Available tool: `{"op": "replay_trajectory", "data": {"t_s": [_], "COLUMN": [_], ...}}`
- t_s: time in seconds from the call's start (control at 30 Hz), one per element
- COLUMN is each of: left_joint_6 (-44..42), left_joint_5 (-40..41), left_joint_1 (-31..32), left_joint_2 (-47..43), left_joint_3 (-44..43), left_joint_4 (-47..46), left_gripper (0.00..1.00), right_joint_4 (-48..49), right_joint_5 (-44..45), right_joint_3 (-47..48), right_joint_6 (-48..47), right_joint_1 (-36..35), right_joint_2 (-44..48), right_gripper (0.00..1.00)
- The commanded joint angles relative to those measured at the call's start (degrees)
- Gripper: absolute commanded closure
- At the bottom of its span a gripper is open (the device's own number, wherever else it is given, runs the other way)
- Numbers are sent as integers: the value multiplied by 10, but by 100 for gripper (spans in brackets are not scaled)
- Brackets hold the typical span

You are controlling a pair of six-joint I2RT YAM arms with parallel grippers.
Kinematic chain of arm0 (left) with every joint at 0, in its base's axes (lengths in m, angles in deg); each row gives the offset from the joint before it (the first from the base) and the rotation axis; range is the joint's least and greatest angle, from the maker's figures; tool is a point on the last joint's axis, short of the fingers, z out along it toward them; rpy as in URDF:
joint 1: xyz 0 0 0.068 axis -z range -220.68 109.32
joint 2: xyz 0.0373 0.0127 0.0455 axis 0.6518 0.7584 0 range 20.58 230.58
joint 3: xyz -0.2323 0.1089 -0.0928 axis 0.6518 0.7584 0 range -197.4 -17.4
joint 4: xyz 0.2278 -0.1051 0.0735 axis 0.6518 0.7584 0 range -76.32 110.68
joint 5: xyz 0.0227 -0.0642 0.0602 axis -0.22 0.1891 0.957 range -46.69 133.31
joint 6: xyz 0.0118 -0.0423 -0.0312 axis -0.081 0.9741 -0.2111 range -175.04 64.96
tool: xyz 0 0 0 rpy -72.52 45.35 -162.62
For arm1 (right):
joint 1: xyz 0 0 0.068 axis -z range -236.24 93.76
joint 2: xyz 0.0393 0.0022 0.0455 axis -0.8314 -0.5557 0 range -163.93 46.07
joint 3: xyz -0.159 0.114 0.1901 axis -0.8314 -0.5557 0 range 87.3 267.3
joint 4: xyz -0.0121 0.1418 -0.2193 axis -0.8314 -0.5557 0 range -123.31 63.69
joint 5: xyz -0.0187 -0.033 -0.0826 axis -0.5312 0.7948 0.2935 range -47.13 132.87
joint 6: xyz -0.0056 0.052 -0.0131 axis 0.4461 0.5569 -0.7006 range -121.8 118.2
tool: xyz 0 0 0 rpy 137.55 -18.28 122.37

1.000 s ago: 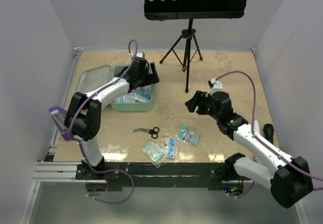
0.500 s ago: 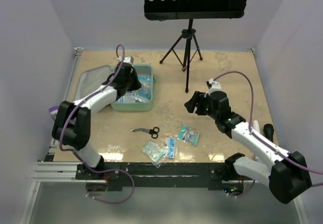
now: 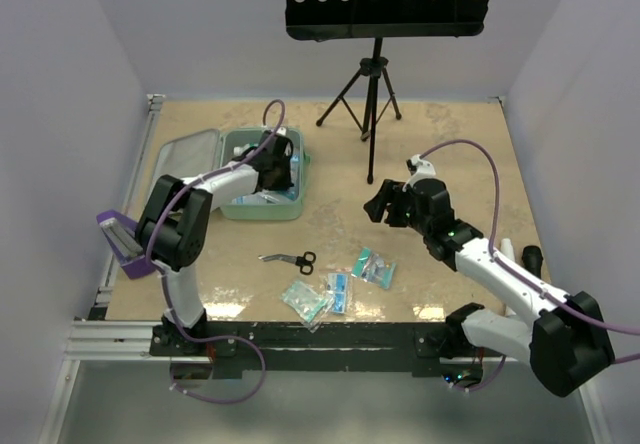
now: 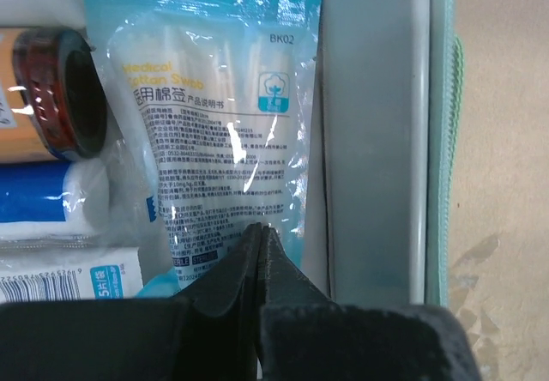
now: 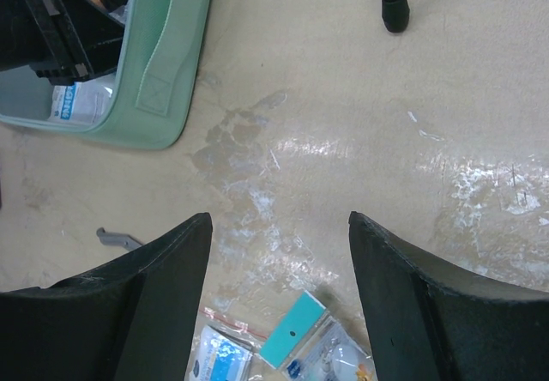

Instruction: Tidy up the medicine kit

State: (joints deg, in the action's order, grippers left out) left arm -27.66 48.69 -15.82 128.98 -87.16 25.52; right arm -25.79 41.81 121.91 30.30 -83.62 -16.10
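The medicine kit point(image 3: 262, 213) is a mint-green tin lying open at the back left, its lid point(image 3: 186, 158) flat to the left. My left gripper point(image 3: 281, 164) hangs over the tin's right half, shut. In the left wrist view its tips point(image 4: 260, 228) press together just above a blue cotton-swab packet point(image 4: 219, 115) beside the kit's grey inner wall point(image 4: 369, 141); nothing shows between them. My right gripper point(image 3: 379, 204) hovers open above mid-table, apart from everything. Its fingers point(image 5: 279, 220) frame table with small packets at the bottom, with the kit's corner point(image 5: 167, 72) at upper left.
Inside the tin lie a brown glass bottle point(image 4: 64, 89) and a blue bandage roll point(image 4: 43, 201). Black scissors point(image 3: 291, 259) and three small packets point(image 3: 305, 301) point(image 3: 338, 291) point(image 3: 373, 266) lie near the front edge. A tripod stand point(image 3: 372, 94) rises at the back. A purple holder point(image 3: 122, 241) sits at the left edge.
My left gripper went from open to shut. It swung left across the kit, then back over the kit's right half. The right arm barely moved.
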Motion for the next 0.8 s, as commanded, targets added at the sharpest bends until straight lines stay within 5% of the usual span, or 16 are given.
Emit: {"op": "replay_trajectory", "data": {"t_s": [0.0, 0.47, 0.67, 0.77], "left_joint_6": [-13, -22, -26, -35], "left_joint_5": [35, 30, 37, 53], "left_joint_1": [-4, -15, -22, -22], "left_joint_2": [25, 114, 51, -5], "left_joint_3": [-33, -144, -119, -104], "left_joint_4": [15, 18, -3, -7], "left_gripper": [100, 100, 100, 86], "right_joint_4": [21, 10, 12, 20], "right_joint_5": [-5, -1, 1, 1], "right_joint_3": [23, 27, 33, 33], "right_joint_6": [-1, -8, -10, -7], "right_joint_1": [0, 0, 0, 0], "right_joint_2": [-4, -6, -13, -16], "right_gripper": [30, 30, 30, 30]}}
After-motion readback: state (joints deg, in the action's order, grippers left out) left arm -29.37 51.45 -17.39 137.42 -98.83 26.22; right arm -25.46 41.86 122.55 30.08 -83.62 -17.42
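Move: The cotton swab packet lies under my shut left fingertips, its middle about 4 cm ahead, 1 cm left and 1 cm below. The kit's far wall is some 14 cm ahead, its right wall about 3 cm to the right. The brown bottle is about 5 cm ahead and 9 cm left, the white-blue tube 1 cm ahead and 9 cm left. From my right hand the packet lies about 14 cm ahead, 17 cm left and 11 cm below. With my left fingertips still shut and on the swab packet, I push it forward along the kit's right wall towards the far wall, travelling about 5.5 cm nearly level and sliding a little way over its face. I slow to a stop there and, right at the end, begin to ease up by about half a centimetre, fingers still practically shut. ##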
